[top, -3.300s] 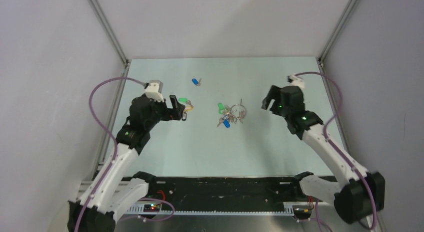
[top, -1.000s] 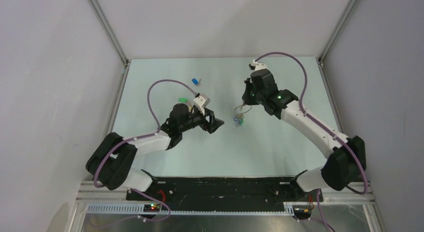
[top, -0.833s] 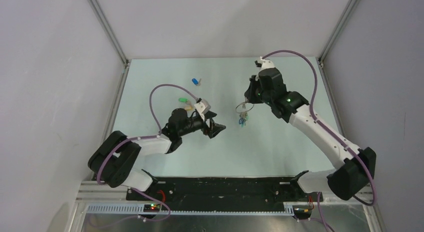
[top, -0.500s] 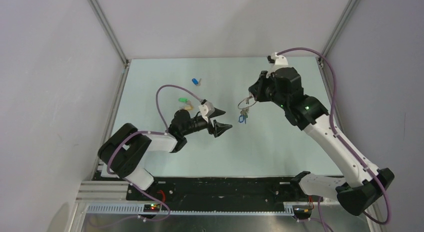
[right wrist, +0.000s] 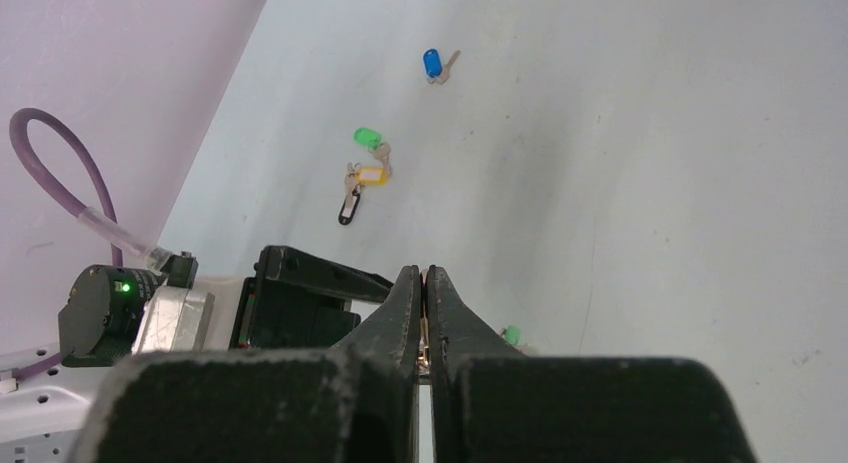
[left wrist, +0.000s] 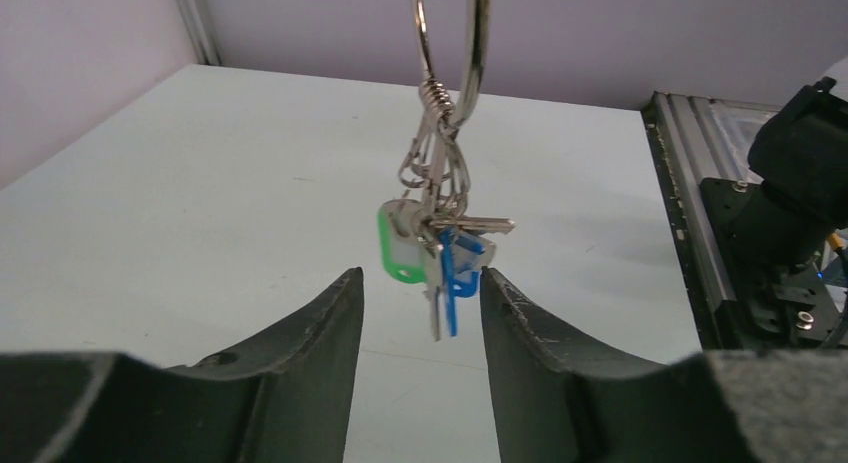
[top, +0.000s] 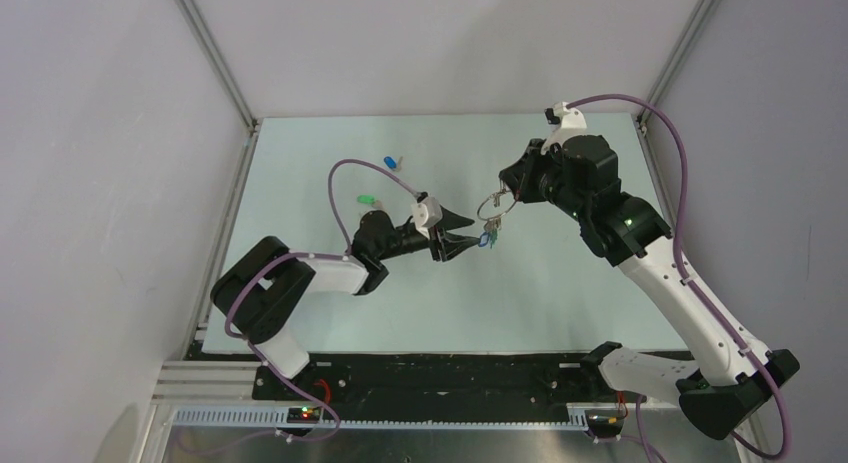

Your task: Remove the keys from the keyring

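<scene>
The silver keyring (top: 493, 203) hangs in the air, pinched at its top by my right gripper (top: 508, 190), which is shut on it. In the right wrist view only a thin glint of wire shows between the shut fingertips (right wrist: 421, 271). The keys (left wrist: 435, 258) dangle in a bunch under the keyring (left wrist: 452, 43); one has a green cap and one a blue cap. My left gripper (left wrist: 422, 275) is open, with one finger on either side of the bunch's lower end. Its right finger is close to the blue cap. In the top view the left gripper (top: 462, 233) points right at the keys (top: 486, 238).
Loose on the table at the back left lie a blue-capped key (top: 391, 163) and a green-capped key (top: 366, 199). The right wrist view also shows a yellow-capped key with a dark tag (right wrist: 365, 178) beside them. Grey walls close in the table.
My left gripper has travelled right to the hanging keys and its jaws have narrowed around them. The right arm has lifted the keyring well up off the table.
</scene>
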You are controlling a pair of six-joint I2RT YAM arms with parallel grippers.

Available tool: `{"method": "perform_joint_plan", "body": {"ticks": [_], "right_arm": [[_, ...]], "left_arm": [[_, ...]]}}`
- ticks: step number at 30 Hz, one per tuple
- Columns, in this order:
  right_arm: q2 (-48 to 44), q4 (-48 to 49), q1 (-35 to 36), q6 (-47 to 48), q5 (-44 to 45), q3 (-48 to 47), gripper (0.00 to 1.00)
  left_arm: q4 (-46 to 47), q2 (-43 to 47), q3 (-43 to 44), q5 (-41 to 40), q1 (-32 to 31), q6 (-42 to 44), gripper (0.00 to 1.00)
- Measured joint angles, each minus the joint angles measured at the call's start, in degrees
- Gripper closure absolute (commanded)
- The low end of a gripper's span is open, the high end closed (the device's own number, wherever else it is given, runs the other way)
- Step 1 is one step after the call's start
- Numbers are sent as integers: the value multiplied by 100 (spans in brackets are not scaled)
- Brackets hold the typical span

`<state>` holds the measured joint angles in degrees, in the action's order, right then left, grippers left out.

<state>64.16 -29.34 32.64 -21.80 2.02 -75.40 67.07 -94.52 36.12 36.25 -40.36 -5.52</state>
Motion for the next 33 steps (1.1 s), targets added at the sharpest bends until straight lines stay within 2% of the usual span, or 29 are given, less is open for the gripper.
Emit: {"method": "perform_joint_plan", "body": {"ticks": [2,8,18,21,22,24,27,30,33], "right_arm": [[0,0,0,-20,-2,0,100],[0,0,0,-44,-4,0,100],[0,-2,0,-61,-20,0,100],[0,-4,0,-63,-22,0,100],[-2,-7,0,-66,-22,0,100],[-2,-24,0,-66,-17,0,100],[-11,-50,-31,-68,7,0,100],[-83,-55,-184,-127,33,50,100],[-306,-11,-584,-264,-20,437,100]], "left_arm": [[9,0,0,48,-26,0,55],[17,-2,0,157,-94,0,57],[50,-345,103,-9,-153,-24,69],[13,-496,249,-94,-153,-68,76],[-4,-531,297,-116,-153,-92,87],[-42,-581,420,-138,-153,-157,98],[-61,-595,557,-131,-153,-221,100],[-433,-487,584,-238,-129,-245,100],[-1499,4,562,-560,-96,-151,100]]}}
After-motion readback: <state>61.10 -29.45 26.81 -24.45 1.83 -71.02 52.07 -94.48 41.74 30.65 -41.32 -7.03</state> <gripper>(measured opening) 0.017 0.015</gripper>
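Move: The blue tag hangs at the bottom of the key bunch, about 3 cm to the right of the left hand, 1 cm back and 1 cm lower. The green tag hangs some 5 cm to the left hand's right, level with it in height and reach. The big ring stands about 4 cm to its right, 1 cm farther out and 10 cm above. From the right hand, already holding the keyring up, the blue tag lies about 4 cm back, 3 cm left and 15 cm below. Easing back about 1 cm at first, the left hand then goes down some 2 cm, forward and a little right towards the blue tag, and its half-open fingers shut and pinch it. It then draws slightly left and forward, tipping its wrist a little, while the right hand, still gripping the keyring, after holding still pulls about 3.5 cm right and sinks a little. ##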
